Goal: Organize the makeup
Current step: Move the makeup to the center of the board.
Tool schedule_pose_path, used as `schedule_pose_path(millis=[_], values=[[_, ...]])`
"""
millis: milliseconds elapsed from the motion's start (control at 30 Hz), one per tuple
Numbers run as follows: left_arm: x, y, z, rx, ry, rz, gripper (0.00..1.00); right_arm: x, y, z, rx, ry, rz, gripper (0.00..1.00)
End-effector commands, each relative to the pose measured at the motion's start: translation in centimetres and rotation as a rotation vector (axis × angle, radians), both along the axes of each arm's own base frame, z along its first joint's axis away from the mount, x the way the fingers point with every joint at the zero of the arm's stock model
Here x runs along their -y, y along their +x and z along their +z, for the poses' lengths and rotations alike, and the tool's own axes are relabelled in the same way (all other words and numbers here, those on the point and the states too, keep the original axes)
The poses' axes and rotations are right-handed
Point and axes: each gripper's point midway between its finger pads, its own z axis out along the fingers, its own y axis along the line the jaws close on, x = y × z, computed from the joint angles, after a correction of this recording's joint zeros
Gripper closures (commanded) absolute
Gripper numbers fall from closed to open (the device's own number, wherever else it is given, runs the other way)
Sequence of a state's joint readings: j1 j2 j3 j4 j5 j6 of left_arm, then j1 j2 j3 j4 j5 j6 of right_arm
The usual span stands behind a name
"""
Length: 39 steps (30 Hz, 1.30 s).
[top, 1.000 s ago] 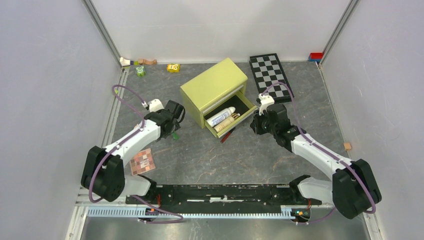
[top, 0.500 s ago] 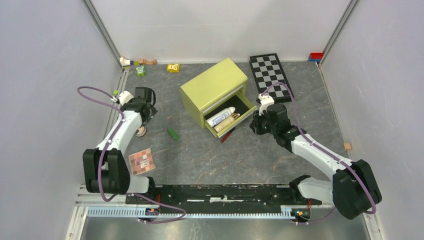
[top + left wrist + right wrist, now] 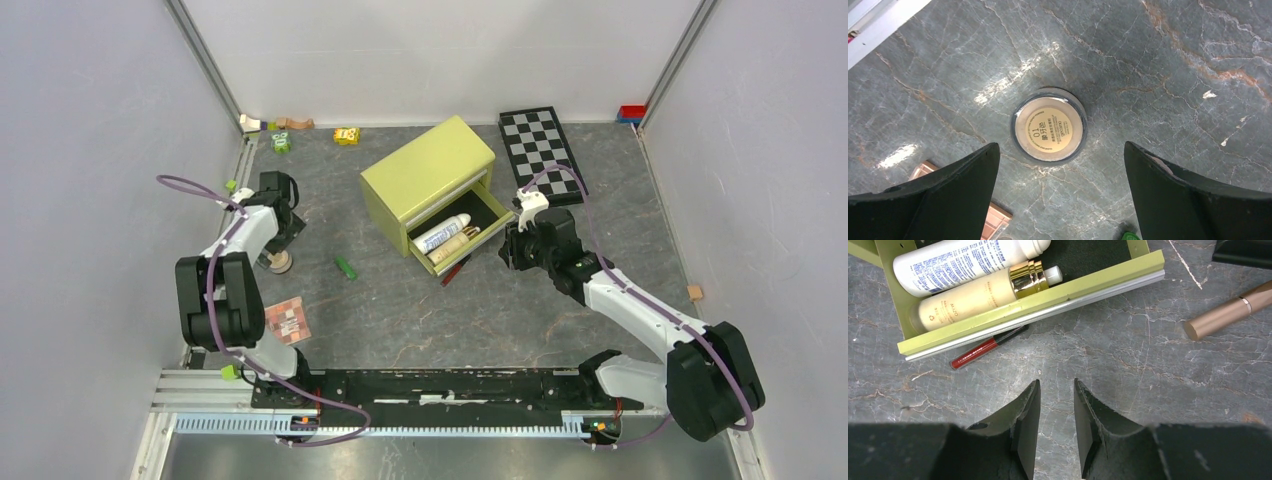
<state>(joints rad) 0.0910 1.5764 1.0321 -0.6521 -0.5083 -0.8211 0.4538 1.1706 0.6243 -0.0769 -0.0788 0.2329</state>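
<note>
An olive box (image 3: 425, 170) stands mid-table with its drawer (image 3: 1048, 294) pulled open. Inside lie a white tube (image 3: 963, 262) and a beige gold-capped bottle (image 3: 973, 297). A red stick (image 3: 980, 349) lies on the table against the drawer front, and a rose-gold tube (image 3: 1228, 315) lies to the right. My right gripper (image 3: 1056, 382) hovers just before the drawer, its jaws narrowly open and empty. My left gripper (image 3: 1060, 146) is wide open over the tan jar (image 3: 1048, 131), not touching it. The eyeshadow palette (image 3: 285, 320) and a small green cosmetic (image 3: 345, 268) lie nearby.
A checkerboard (image 3: 543, 150) lies at the back right behind the box. Toy blocks (image 3: 347, 135) sit along the back wall at the left, and a small tan block (image 3: 694, 292) near the right wall. Grey walls close in on both sides.
My left arm swung left, away from the green cosmetic, which now lies free, and is still moving over the tan jar with its jaws fully spread. The right jaws widened slightly.
</note>
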Motion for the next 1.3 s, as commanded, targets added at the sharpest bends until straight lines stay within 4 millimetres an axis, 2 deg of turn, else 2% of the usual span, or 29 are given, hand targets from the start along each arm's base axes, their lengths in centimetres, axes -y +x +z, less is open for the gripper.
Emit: schedule_pose_path(millis=[0, 233, 467, 1033, 1133, 1267], values=[[-0.2, 1.9, 0.0, 0.035, -0.013, -0.007, 0.00, 0.0, 0.2, 0.8, 0.036, 0.004, 0.014, 0.63], [-0.4, 1.3, -2.0, -0.027, -0.017, 0.033, 0.04, 0.0, 0.3, 1.0, 0.037, 0.003, 0.016, 0.62], [-0.5, 0.9, -2.8, -0.042, -0.018, 0.059, 0.10, 0.0, 0.2, 0.8, 0.031, 0.001, 0.017, 0.62], [-0.3, -0.3, -4.4, -0.005, -0.082, 0.111, 0.11, 0.0, 0.0, 0.6, 0.026, -0.003, 0.025, 0.61], [-0.2, -0.4, -4.7, -0.006, -0.089, 0.110, 0.18, 0.0, 0.0, 0.6, 0.025, -0.002, 0.025, 0.61], [-0.1, -0.1, -4.4, 0.004, -0.093, 0.102, 0.36, 0.0, 0.0, 0.7, 0.028, -0.002, 0.025, 0.61]])
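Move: The round powder jar sits almost straight below the open left gripper, about 5 cm down and perhaps 1 cm back. From this gripper, the pink palette is roughly 13 cm back and 1 cm right, and the green tube about 13 cm right and 2 cm back, both lying about 6 cm lower. From the waiting right gripper, the jar is some 46 cm left, about level fore and aft, and 9 cm lower. Lower the wide-open left gripper almost straight down about 5 cm around the powder jar, easing off after the first 3 cm or so before sinking the rest. Keep the slanted wrist nearly as it is, with only about 5 degrees of turn, and at the bottom close the fingers by about a quarter so the pads come against the jar's two sides. ##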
